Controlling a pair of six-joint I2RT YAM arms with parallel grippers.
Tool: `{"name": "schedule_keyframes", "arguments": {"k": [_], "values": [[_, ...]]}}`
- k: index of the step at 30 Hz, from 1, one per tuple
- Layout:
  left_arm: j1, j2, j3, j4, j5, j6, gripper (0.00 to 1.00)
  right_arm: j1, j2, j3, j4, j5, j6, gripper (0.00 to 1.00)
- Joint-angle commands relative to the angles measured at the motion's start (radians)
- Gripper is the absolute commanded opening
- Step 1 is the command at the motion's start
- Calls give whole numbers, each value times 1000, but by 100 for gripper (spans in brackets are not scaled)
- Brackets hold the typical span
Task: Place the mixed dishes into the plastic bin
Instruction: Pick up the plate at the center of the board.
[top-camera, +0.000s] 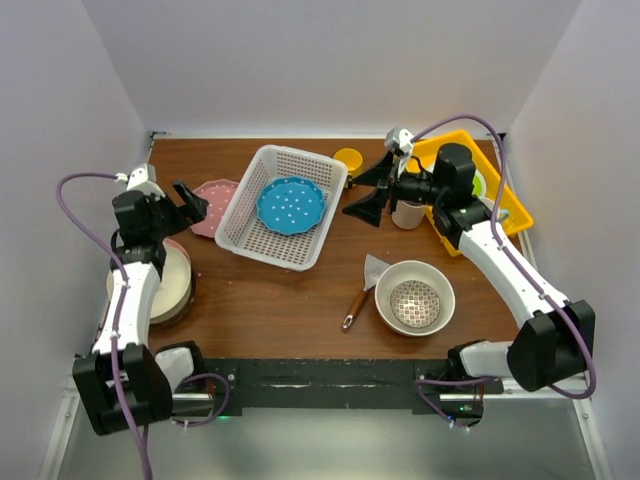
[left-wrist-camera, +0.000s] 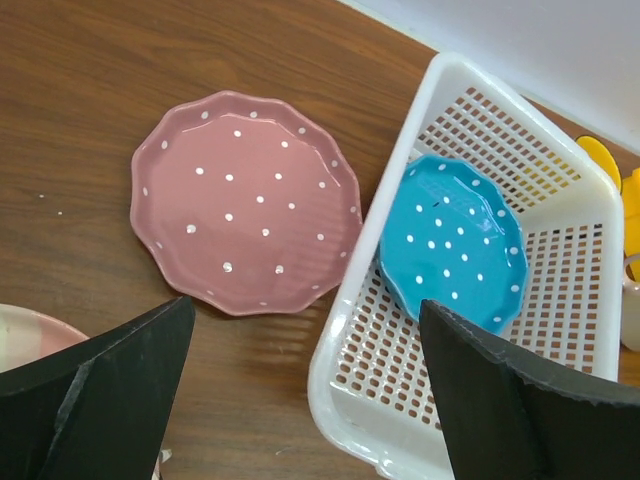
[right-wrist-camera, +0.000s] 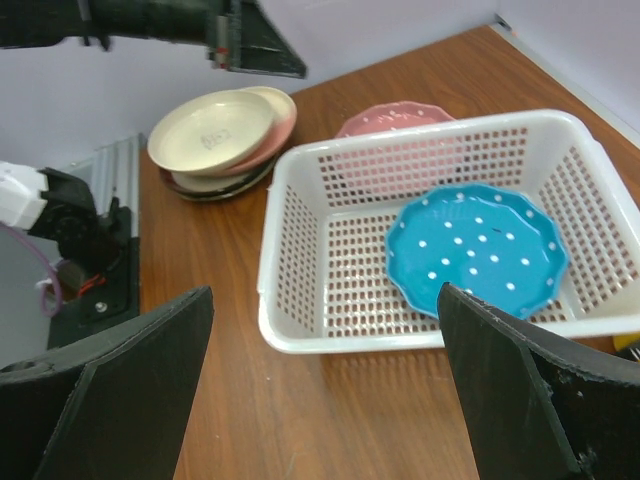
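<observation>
The white plastic bin stands at the table's middle back, with a blue dotted plate lying inside it. Left of the bin, a pink dotted plate rests on the wood. My left gripper hovers open over that plate's near left side, holding nothing. In the left wrist view the pink plate lies beside the bin's rim. My right gripper is open and empty just right of the bin. A large cream bowl holds a small patterned bowl.
A stack of cream and pink plates sits at the left edge under my left arm. A wooden-handled spatula lies left of the cream bowl. A yellow mug, a cream mug and a yellow tray stand at the back right.
</observation>
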Motion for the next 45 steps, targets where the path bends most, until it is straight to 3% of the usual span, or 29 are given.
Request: {"name": "schedule_keyframes", "arguments": {"k": [1, 8, 14, 20, 28, 34, 41, 45], "values": [[53, 129, 108, 59, 82, -23, 100, -3, -16, -10, 99, -79, 40, 98], [73, 331, 221, 3, 5, 59, 100, -3, -13, -15, 101, -134, 37, 98], [85, 532, 346, -36, -36, 124, 90, -2, 3, -13, 96, -159, 31, 98], [101, 732, 433, -33, 18, 148, 82, -3, 10, -15, 88, -169, 25, 98], [128, 850, 478, -28, 53, 153, 71, -2, 16, -9, 76, -171, 16, 98], [145, 927, 510, -28, 118, 151, 56, -2, 18, -6, 64, -169, 7, 98], [153, 994, 534, -34, 147, 150, 48, -2, 21, 0, 49, -166, -7, 98], [153, 1010, 544, -45, 141, 147, 38, -3, 21, 2, 41, -165, -12, 98]]}}
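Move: The pink plate lies about 11 cm ahead of the left hand, 1 cm to its left and 18 cm below. The plastic bin's middle is roughly 21 cm right of the plate and level with it, holding the blue plate. The plate stack sits some 12 cm back and 17 cm left of the hand. From the right hand the pink plate is about 16 cm ahead, 45 cm left and 30 cm down. Left hand sinks 17 cm while reaching 12 forward and 8 left, half-closing around the pink plate's left rim. ##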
